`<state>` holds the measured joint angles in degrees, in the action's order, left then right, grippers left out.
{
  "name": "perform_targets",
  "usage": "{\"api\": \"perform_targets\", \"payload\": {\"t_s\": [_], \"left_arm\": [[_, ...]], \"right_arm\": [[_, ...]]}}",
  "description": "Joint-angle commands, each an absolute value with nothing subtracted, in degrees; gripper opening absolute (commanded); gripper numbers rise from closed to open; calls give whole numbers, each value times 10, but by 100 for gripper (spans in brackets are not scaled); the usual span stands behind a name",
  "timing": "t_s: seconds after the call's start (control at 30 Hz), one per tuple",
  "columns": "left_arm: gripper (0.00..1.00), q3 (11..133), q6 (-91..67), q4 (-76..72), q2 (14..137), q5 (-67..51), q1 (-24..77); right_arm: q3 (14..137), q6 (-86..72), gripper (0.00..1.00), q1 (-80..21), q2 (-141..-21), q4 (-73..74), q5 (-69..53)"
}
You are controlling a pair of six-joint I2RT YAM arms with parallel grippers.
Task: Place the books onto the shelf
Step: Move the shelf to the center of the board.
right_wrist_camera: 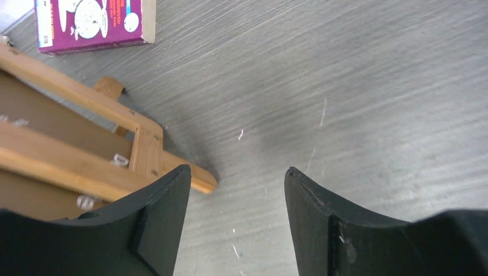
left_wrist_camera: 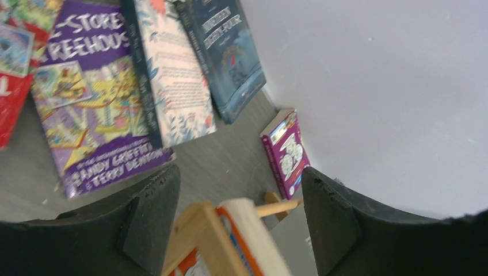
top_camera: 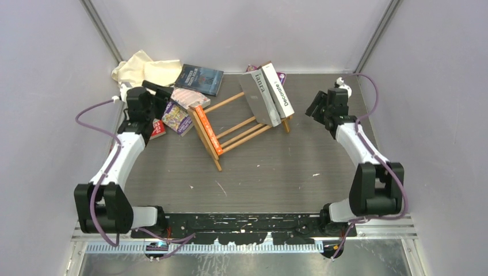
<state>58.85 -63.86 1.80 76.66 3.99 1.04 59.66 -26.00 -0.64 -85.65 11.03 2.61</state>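
Observation:
The wooden shelf (top_camera: 241, 123) lies at the table's middle. An orange book (top_camera: 207, 129) leans in its left end. A grey book (top_camera: 257, 99) and the white "Decorate" book (top_camera: 278, 91) stand in its right end. My left gripper (top_camera: 163, 91) is open above the loose books at back left. In its wrist view the gripper (left_wrist_camera: 239, 172) frames the orange book (left_wrist_camera: 253, 230) and the shelf end (left_wrist_camera: 190, 230) without touching them. My right gripper (top_camera: 316, 106) is open to the right of the shelf. Its wrist view shows the gripper (right_wrist_camera: 237, 169) over bare table beside a shelf foot (right_wrist_camera: 198, 179).
Loose at back left lie a dark blue book (top_camera: 199, 79), a floral book (top_camera: 189, 98), a purple book (top_camera: 176, 118) and a red book (top_camera: 157, 127). A cream cloth (top_camera: 147, 69) sits in the corner. Another purple book (right_wrist_camera: 92, 23) lies behind the shelf by the back wall.

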Motion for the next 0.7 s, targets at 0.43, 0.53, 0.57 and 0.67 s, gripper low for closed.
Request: {"api": "perform_targets", "payload": {"t_s": [0.43, 0.53, 0.57, 0.67], "left_arm": [[77, 498, -673, 77, 620, 15, 12], [77, 494, -682, 60, 630, 12, 12], [77, 494, -685, 55, 632, 11, 12], [77, 491, -693, 36, 639, 10, 12]], "right_arm": [[438, -172, 66, -117, -691, 58, 35], [429, -159, 66, -137, -709, 44, 39], [426, -157, 67, -141, -713, 36, 41], [424, -151, 67, -142, -733, 18, 42]]}}
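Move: The shelf's near right foot lies about 11 cm to the right hand's left, 3 cm nearer the base and 13 cm lower. The white Decorate book leans some 18 cm left and 9 cm ahead of that hand, with the grey book about 7 cm farther left and 4 cm nearer than it. From the left hand, the shelf's left end is roughly 13 cm right, 10 cm back and 16 cm down, the orange book standing 3 cm beyond it; the purple treehouse book lies almost beneath, 24 cm down. The right hand, jaws staying open and empty, pulls back about 8 cm and, rising slightly at first, then sweeps some 7.5 cm to its left while sinking to a little below its starting height and turning about 20 degrees counter-clockwise, which brings it just in front of and above the shelf's near right foot. The open left hand also draws back about 6 cm, slowing early, and settles a centimetre or two lower, beside and above the shelf's left end, with no touch to be seen. ##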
